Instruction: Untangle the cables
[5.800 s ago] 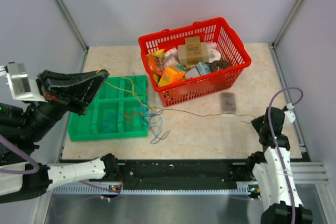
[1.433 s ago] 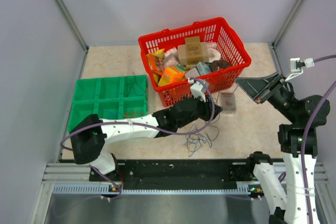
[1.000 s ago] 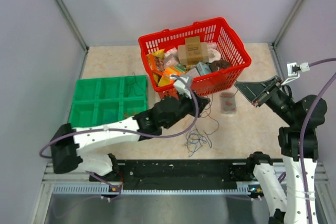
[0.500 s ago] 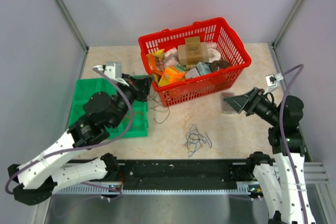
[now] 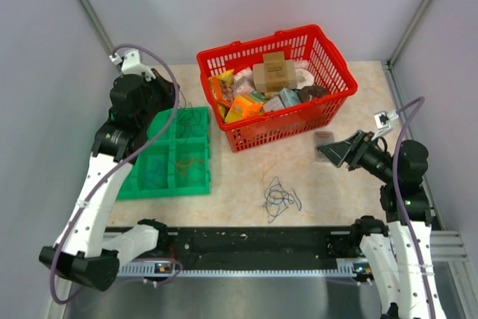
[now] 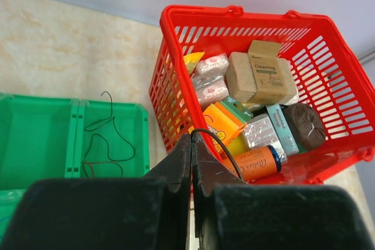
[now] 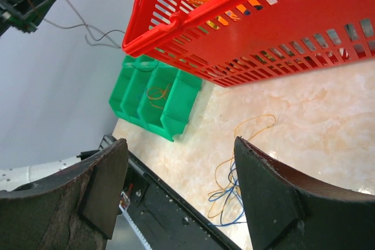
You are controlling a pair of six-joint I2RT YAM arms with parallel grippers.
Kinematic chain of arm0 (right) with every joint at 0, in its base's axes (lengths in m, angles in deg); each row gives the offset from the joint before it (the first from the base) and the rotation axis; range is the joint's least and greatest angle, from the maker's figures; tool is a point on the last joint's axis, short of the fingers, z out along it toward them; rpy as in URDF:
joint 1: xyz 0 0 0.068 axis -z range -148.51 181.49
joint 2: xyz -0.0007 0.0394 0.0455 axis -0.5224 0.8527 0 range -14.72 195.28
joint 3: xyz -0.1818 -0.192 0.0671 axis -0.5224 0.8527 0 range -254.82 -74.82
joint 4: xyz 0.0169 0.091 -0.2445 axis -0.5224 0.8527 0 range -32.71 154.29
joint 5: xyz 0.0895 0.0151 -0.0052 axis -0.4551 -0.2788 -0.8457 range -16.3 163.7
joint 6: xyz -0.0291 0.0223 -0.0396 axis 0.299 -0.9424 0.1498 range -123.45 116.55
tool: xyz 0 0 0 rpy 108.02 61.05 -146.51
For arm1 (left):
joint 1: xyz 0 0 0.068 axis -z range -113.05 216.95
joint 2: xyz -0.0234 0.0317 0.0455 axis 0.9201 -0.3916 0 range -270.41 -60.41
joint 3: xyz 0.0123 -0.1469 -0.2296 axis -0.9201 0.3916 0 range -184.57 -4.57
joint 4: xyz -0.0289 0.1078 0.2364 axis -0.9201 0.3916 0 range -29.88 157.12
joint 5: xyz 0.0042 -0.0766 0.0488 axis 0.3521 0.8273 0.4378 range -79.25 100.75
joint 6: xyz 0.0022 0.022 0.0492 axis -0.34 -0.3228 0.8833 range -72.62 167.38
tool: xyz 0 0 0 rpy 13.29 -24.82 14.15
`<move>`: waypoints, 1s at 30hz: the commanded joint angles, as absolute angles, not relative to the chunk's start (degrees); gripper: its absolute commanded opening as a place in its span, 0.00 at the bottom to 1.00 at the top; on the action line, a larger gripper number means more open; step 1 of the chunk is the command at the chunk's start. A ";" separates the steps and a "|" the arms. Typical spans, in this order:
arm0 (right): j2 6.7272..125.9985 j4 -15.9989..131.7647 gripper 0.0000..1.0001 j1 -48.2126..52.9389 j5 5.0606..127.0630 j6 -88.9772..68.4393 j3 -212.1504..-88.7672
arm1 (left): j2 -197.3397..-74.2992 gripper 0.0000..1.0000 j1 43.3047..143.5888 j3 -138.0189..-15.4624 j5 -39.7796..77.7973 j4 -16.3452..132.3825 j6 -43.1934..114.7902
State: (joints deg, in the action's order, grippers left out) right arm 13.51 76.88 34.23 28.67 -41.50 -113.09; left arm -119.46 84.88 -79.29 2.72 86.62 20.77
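A small tangle of blue, yellow and dark cables [image 5: 278, 198] lies on the table in front of the basket; the right wrist view shows its yellow and blue strands [image 7: 234, 194]. My left gripper [image 5: 170, 95] is raised over the back of the green tray [image 5: 179, 186] and is shut on a thin black cable [image 6: 220, 147] that curves out from its tips [image 6: 192, 136]. That cable hangs loose below it [image 7: 82, 27]. A black cable [image 5: 190, 117], an orange one [image 5: 190, 160] and a blue one [image 5: 153, 173] lie in separate tray compartments. My right gripper [image 5: 336, 151] is wide open and empty [image 7: 179, 144], right of the tangle.
A red basket [image 5: 287, 121] full of packets and boxes stands at the back centre, close to the tray's right side. A small packet [image 5: 323, 138] lies on the table beside my right fingers. Walls close in the table on both sides.
My left gripper has swung up and back to the left, from the tray's right edge to above its back, with the black cable in it. The right gripper has dipped slightly.
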 commanded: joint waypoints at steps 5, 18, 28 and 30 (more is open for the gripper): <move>11.48 78.82 0.72 33.78 29.84 -38.96 -113.50 | -128.16 0.00 75.13 -77.87 19.98 75.24 9.41; 11.82 79.52 0.72 33.78 30.81 -37.64 -112.62 | -129.76 0.00 72.40 -72.33 3.64 76.64 11.51; 12.09 79.52 0.72 33.78 31.07 -37.47 -112.18 | -131.51 0.00 71.87 -77.35 3.18 76.39 12.93; 12.00 79.52 0.72 33.78 31.08 -37.38 -112.00 | -132.92 0.00 71.87 -76.73 4.68 74.90 12.84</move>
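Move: The left hand, with a dark cable already pinched in its shut fingers, is roughly above the green tray's far right compartment, whose middle lies about 2 cm ahead and 36 cm below. The orange cable's compartment is some 12 cm back, straight behind and equally low. The red basket's middle stands about 24 cm right, 8 cm ahead and 27 cm down. From the right hand, the far compartment is around 35 cm left, 14 cm ahead and 26 cm below. Still pinching the dark cable, the left hand sinks about 10 cm over the far right part of the green tray while reaching some 7 cm forward, towards the tray's far edge. It then sweeps about 5 cm left and climbs back roughly 3 cm, fingers kept shut; the wrist tips down a little and turns some 15 degrees counter-clockwise. ##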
